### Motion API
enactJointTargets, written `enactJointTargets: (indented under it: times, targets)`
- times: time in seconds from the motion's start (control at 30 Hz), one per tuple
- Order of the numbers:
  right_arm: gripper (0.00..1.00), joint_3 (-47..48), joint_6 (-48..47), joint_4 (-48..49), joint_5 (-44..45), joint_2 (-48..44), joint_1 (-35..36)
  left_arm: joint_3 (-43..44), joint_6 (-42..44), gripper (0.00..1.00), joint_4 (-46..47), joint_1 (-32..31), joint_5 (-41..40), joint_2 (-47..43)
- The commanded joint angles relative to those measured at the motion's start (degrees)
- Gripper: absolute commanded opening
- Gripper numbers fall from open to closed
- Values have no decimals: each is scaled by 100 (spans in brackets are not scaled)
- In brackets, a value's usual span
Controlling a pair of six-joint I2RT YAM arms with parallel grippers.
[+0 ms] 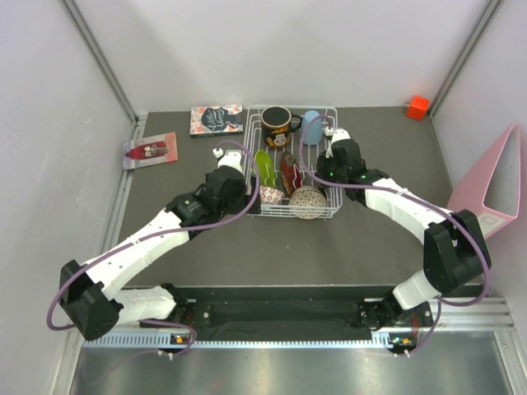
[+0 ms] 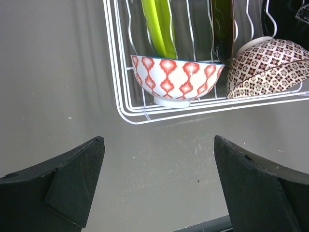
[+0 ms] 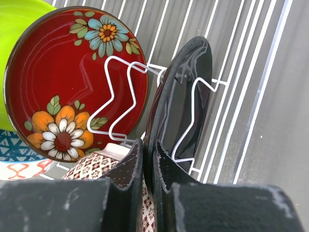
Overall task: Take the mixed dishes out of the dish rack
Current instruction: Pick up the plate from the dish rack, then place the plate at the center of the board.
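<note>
The white wire dish rack (image 1: pixel 323 212) holds a black mug (image 1: pixel 277 123), a pale blue cup (image 1: pixel 311 126), a lime-green plate (image 1: pixel 263 169), a red floral plate (image 3: pixel 72 87), a dark glossy plate (image 3: pixel 186 96) and two bowls. My right gripper (image 3: pixel 148 147) is shut on the dark plate's rim, inside the rack (image 3: pixel 251 96). The beige patterned bowl (image 3: pixel 96 166) lies just below it. My left gripper (image 2: pixel 159 145) hangs open over bare table, short of the rack's corner (image 2: pixel 125 96), facing the bowl with red diamonds (image 2: pixel 176 77).
Two printed cards (image 1: pixel 216 119) (image 1: pixel 151 150) lie left of the rack. An orange block (image 1: pixel 417 107) sits in the back right corner. A pink binder (image 1: pixel 494 189) stands at the right wall.
</note>
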Motion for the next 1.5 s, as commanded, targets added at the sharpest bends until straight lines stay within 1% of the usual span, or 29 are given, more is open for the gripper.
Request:
enactJointTargets:
  times: [0.0, 0.27, 0.47, 0.7, 0.97, 1.03, 1.07, 1.1, 1.13, 1.17, 1.2, 1.23, 1.27, 1.3, 1.33, 1.37, 1.4, 1.47]
  targets:
    - [0, 236, -223, -108, 297, -170, 64, -34, -56, 99, 269, 23, -8, -22]
    - [0, 588, -364, -591, 499, -513, 116, -43, -65, 99, 260, 14, -8, -75]
    - [0, 1054, -566, -1031, 535, -776, 116, -34, -91, 99, 286, 23, 36, -101]
    - [0, 1510, -706, -1321, 587, -1084, 125, -16, -135, 99, 269, 23, 45, -163]
    - [0, 1915, -970, -1559, 956, -1313, 336, 98, -188, 99, 242, 14, 27, -128]
    - [0, 1881, -1084, -1559, 1114, -1348, 564, 133, -188, 99, 225, 23, 1, -154]
    - [0, 1846, -1285, -1507, 1445, -1383, 686, 177, -179, 99, 225, 23, -43, -163]
    - [0, 1758, -1426, -1480, 1701, -1401, 1044, 212, -170, 99, 190, 23, -69, -163]
    - [0, 1705, -1584, -1454, 2008, -1410, 1257, 256, -162, 99, 155, 31, -122, -163]
    - [0, 1522, -2081, -1297, 2907, -1392, 1494, 361, -153, 99, 120, 31, -218, -154]
    - [0, 1363, -2365, -1121, 3482, -1401, 2027, 422, -153, 99, 76, 40, -289, -154]
    - [0, 1162, -2690, -850, 4027, -1410, 2293, 484, -153, 99, -29, 49, -333, -145]
    - [0, 707, -3380, -551, 4929, -1427, 2548, 598, -161, 99, -74, 58, -394, -145]
    - [0, 485, -3692, 104, 5269, -1453, 2995, 651, -188, 99, -152, 75, -621, -145]
    - [0, 265, -3991, 398, 5533, -1523, 3199, 704, -240, 99, -327, 67, -780, -154]
    - [0, -154, -4446, 662, 5919, -1585, 3384, 809, -389, 99, -459, 84, -990, -154]
    - [0, -359, -4642, 1274, 6079, -1664, 3699, 853, -460, 99, -565, 102, -1323, -163]
    - [0, -815, -5046, 1647, 6351, -1884, 3947, 924, -548, 99, -811, 198, -1598, -224]
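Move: The right fingers are already shut on the near edge of the upright black plate. The plate's middle lies about 5 cm ahead of them and 4 cm lower. The red plate's middle is some 9 cm left of the black plate's and level with it. The brown-patterned bowl sits about 5 cm back, 4 left and 7 below the hand, and the blue cup roughly 17 ahead and 3 left. From the left hand, the black plate is about 12 cm ahead, 20 right and 10 lower. Keeping its pinch on the black plate's edge, the right hand draws it up out of the rack by roughly 15 cm, nearly straight. It then swings back about 8 cm and left about 5, sinking some 4 cm, while the fingers tip upward around 30 degrees and the hand rolls, left side down, about 40. Right at the end the open, empty left hand starts to rise, by about 4 cm. ##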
